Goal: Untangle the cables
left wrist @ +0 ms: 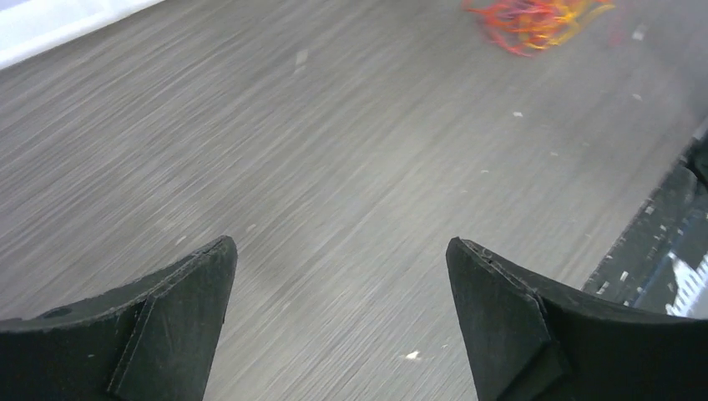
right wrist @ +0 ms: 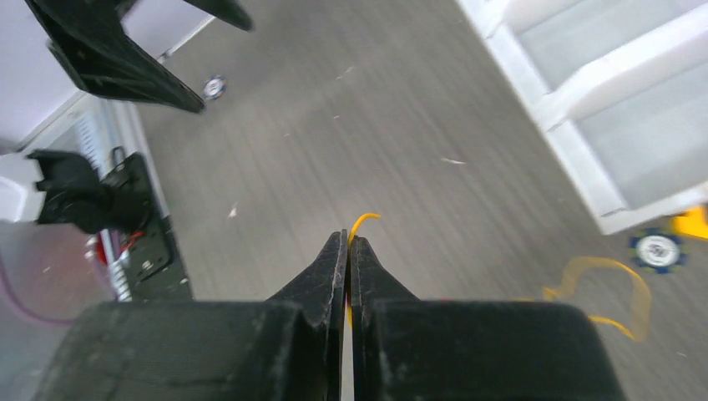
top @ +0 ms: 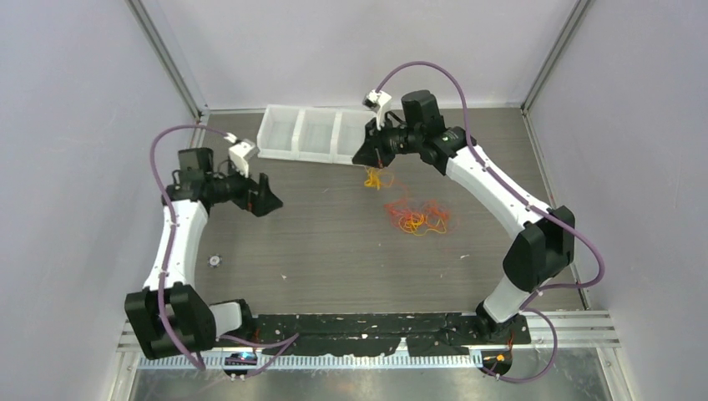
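Observation:
The cables form a curly orange, yellow and red clump [top: 417,217] lying on the table right of centre; the left wrist view catches the clump [left wrist: 538,17] at its top edge. My right gripper [top: 367,159] hovers near the white bin, shut on a thin yellow strand [right wrist: 363,219] that pokes out past its tips [right wrist: 348,238]. More yellow strand [top: 376,178] dangles under it, apart from the clump. My left gripper [top: 267,196] is well left of the clump, raised over the table, jaws wide open [left wrist: 342,251] with nothing between them.
A white three-compartment bin [top: 300,156] stands at the back centre, close to my right gripper. A small round disc [top: 214,261] lies near the left arm. Another disc [right wrist: 657,248] and an orange-yellow piece [right wrist: 693,221] sit beside the bin.

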`<action>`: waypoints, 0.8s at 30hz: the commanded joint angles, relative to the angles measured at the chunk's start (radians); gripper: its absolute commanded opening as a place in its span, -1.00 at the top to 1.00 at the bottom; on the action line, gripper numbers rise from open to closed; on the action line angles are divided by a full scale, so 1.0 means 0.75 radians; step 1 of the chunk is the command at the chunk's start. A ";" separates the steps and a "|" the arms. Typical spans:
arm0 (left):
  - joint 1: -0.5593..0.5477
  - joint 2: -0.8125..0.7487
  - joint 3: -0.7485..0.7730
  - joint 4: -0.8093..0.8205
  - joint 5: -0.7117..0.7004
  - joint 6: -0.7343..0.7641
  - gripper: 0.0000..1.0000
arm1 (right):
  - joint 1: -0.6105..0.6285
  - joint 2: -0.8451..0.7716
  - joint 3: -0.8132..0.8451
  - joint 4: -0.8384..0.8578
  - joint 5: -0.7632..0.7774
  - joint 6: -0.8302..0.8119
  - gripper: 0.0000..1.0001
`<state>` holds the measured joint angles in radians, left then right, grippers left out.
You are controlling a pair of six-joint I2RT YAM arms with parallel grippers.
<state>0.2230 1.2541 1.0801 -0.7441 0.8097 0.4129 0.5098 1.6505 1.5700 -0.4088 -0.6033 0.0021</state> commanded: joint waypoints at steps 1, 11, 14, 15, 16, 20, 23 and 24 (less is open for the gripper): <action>-0.167 -0.167 -0.161 0.364 0.187 -0.112 -0.99 | 0.006 -0.064 0.025 0.012 -0.237 0.010 0.89; -0.351 -0.348 -0.420 0.591 0.320 0.006 -0.99 | 0.045 -0.183 0.083 0.117 -0.573 0.131 0.89; -0.444 -0.327 -0.421 0.603 0.297 0.024 -0.99 | 0.072 -0.204 0.085 0.115 -0.576 0.122 0.89; -0.475 -0.317 -0.423 0.615 0.283 0.013 -0.99 | 0.084 -0.208 0.086 0.111 -0.570 0.120 0.89; -0.503 -0.312 -0.430 0.639 0.264 -0.008 -0.99 | 0.089 -0.213 0.088 0.110 -0.553 0.117 0.89; -0.630 -0.316 -0.499 0.756 0.193 -0.092 -0.99 | 0.095 -0.213 0.107 0.110 -0.536 0.125 0.89; -0.707 -0.321 -0.548 0.861 0.132 -0.127 -0.99 | 0.098 -0.209 0.121 0.120 -0.556 0.155 0.89; -0.724 -0.314 -0.556 0.897 0.103 -0.142 -0.99 | 0.100 -0.209 0.128 0.126 -0.561 0.162 0.89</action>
<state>-0.2687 1.0199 0.6910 -0.2302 0.9554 0.3531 0.5835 1.5162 1.6108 -0.3599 -0.9955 0.0902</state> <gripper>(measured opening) 0.994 0.070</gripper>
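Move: The yellow cable, still pinched in the right fingers, dangles about 8 cm below and 5 cm right of that hand, 1 cm farther out. From the left hand it is about 30 cm right, 6 cm ahead, at roughly its height. From the right hand, the red cable tangle is 20 cm right, about level front to back, 25 cm below; the white tray is 24 cm ahead, 13 cm left, 23 cm below. Open left swings 15 cm right and back towards the yellow cable; right, still pinching, draws it back and up. ##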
